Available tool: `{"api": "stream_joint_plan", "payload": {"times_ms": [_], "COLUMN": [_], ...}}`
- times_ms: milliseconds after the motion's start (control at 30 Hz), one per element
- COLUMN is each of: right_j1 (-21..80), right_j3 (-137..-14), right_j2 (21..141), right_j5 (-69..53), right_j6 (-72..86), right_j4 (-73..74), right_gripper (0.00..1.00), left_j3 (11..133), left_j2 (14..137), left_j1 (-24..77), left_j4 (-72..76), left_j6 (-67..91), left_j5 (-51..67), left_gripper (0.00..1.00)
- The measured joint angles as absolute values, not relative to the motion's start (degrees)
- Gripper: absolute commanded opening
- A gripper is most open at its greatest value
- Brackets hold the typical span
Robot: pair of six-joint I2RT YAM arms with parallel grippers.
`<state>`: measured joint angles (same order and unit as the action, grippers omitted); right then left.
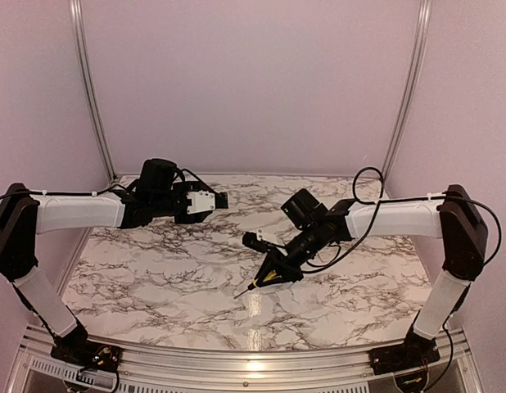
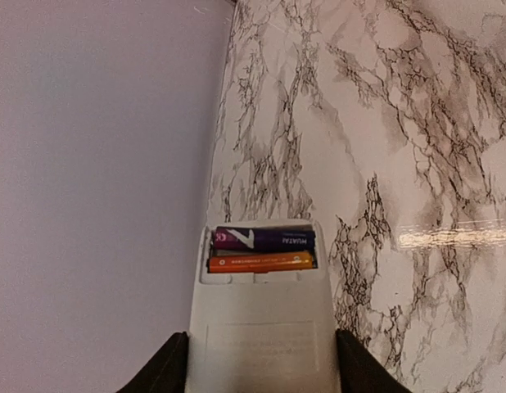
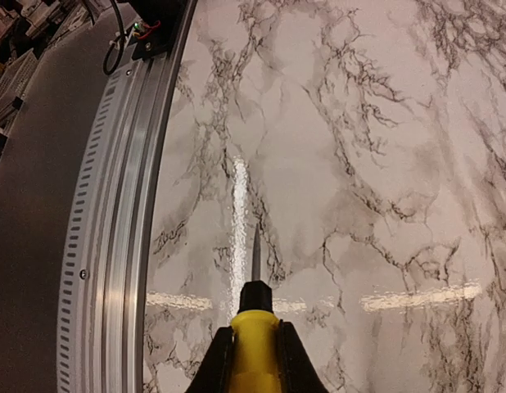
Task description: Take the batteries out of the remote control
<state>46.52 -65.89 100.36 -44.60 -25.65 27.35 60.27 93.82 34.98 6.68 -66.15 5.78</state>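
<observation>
My left gripper (image 2: 261, 375) is shut on the remote control (image 2: 261, 327), a flat white bar with one black finger pressed against each long side. It is held in the air over the back left of the table, and it is hidden by the gripper in the top view. Its battery bay is uncovered, with two batteries side by side: a purple one (image 2: 265, 239) and an orange one (image 2: 261, 262). My right gripper (image 3: 255, 368) is shut on a yellow stick (image 3: 255, 348) with a black collar and a thin metal tip (image 3: 255, 255). The tip points down at the table near its middle (image 1: 238, 293), well apart from the remote.
The marble table top (image 1: 155, 278) spreads below both arms. An aluminium rail (image 3: 114, 246) runs along its near edge, with cables and clutter beyond. The lilac wall (image 2: 97, 164) stands close on the remote's left side.
</observation>
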Motion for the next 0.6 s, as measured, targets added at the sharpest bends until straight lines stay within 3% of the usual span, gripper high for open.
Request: {"api": "stream_joint_plan", "payload": {"times_ms": [233,600], "right_j1": [43.3,42.5], "right_j3": [-68.0,-77.2], "right_j2": [91.9,91.0], "right_j5": [-37.1,-25.8], "right_j6": [-24.2,-25.0], "right_j4": [25.2,25.8], "right_gripper": [0.00,0.00], "left_j3": [60.2,59.7], "left_j2": [91.2,87.7], "left_j1": [35.0,39.6], "left_j4": [0.8,-6.7], "left_j6": [-65.3,-65.6], "left_j5": [12.7,16.9], "left_gripper": [0.00,0.00]}}
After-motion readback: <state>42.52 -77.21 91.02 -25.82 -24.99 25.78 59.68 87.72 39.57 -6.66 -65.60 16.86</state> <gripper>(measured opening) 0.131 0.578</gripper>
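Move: The two batteries sit in the open end of the remote control, which the left fingers hold. From the right hand, gripping the screwdriver, they lie some 24 cm ahead, 11 cm to the left and about 5 cm above; the remote's middle is some 20 cm ahead, 14 cm left and 7 cm above. The white cover lies roughly 13 cm ahead, 15 cm right and 11 cm below. From the left hand, the screwdriver tip is about 22 cm back, 8 cm right and 14 cm below. No new touch can be made out as the screwdriver tip comes up close to the remote's battery end. The right hand rises about 12 cm and goes forward some 10 cm, turning its tool about 30 degrees away from the base side and out towards the remote, while the left hand draws the remote back about 8 cm and slightly right, swinging clockwise and tipping its battery end further down. Both grips hold. ##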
